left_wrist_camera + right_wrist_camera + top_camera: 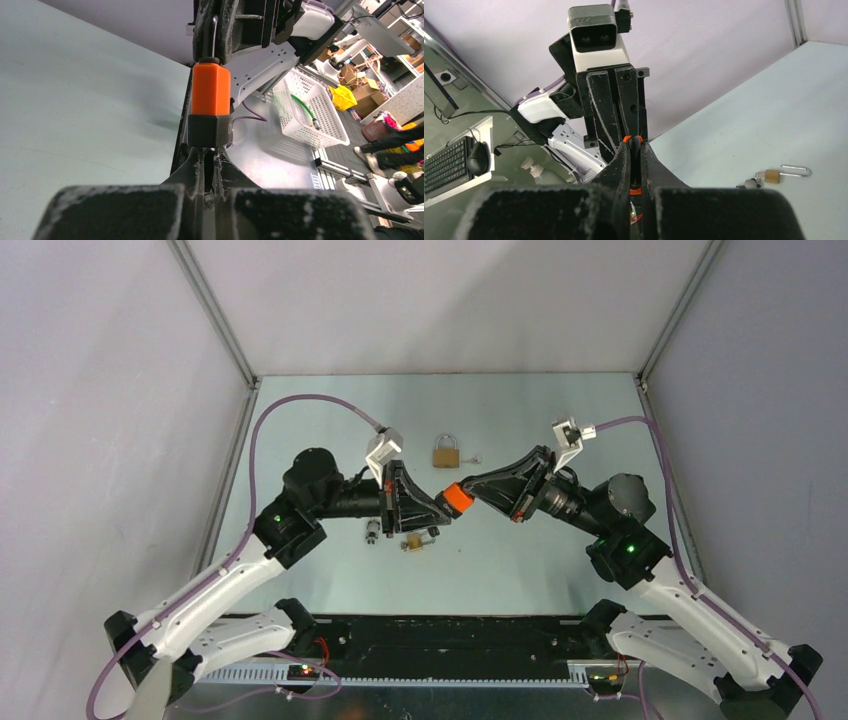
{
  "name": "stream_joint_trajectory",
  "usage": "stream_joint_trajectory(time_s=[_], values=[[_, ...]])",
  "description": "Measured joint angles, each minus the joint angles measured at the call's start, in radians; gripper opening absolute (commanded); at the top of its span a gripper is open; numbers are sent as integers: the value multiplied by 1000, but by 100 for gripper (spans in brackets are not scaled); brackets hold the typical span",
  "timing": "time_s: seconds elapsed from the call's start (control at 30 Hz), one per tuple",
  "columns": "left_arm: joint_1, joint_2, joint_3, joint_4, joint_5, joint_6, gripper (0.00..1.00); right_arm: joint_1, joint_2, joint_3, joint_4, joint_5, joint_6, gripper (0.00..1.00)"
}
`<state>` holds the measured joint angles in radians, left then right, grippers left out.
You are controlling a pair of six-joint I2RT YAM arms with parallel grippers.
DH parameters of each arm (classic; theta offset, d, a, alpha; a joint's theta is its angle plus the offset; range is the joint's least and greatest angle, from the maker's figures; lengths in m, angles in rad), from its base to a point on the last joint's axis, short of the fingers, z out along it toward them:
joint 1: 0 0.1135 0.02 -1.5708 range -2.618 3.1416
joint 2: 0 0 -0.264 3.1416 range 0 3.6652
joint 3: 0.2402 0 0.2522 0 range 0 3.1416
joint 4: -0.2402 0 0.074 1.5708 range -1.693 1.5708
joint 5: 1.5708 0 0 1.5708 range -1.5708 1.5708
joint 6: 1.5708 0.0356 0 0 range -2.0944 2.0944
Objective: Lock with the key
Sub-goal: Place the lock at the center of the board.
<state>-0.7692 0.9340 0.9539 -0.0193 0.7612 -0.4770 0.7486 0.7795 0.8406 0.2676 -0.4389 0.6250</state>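
An orange padlock (457, 499) with a black end is held in the air between my two grippers, above the middle of the table. My right gripper (470, 487) is shut on its dark shackle (634, 150). In the left wrist view the padlock (210, 90) stands upright with its black end down. My left gripper (210, 152) is shut on a thin dark key (215, 162) that goes up into that black end. In the top view the left gripper (438, 509) meets the padlock from the left.
A brass padlock (446, 453) with a key beside it lies at the back of the table. A small brass padlock (412, 541) with its shackle open (796, 171) and a silver piece (371, 531) lie under the left arm. Grey walls surround the table.
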Motion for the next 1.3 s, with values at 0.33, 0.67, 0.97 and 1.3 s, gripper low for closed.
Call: stream_joint_trajectory(time_s=[0.33, 0.67, 0.97, 1.3], values=[[4, -21, -68, -45, -25, 45, 0, -117, -76, -63, 46, 41, 62, 0], [11, 21, -65, -92, -86, 60, 0, -270, -98, -63, 10, 50, 67, 0], [59, 514, 185, -112, -183, 58, 0, -585, 158, -148, -84, 15, 110, 0], [74, 1165, 623, -165, -191, -105, 0, -752, 542, -224, -46, 12, 127, 0]])
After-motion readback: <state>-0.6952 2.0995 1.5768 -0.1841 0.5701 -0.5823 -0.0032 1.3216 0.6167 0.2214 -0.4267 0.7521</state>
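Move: The right hand holds the orange padlock and the left pinches its key. The free spot near the board's centre lies some 24 cm ahead of the right hand, 10 cm right and 40 cm below; from the left hand about 27 cm ahead, 15 cm right, 35 cm below. From the right hand, the brass padlock is roughly 25 cm ahead and 5 cm left, its loose keys 25 cm ahead and 1 cm right, both at board level. Right hand pulls padlock off left-held key; both sweep down, forward and right 35–40 cm, grips kept, fingers tipping down. ##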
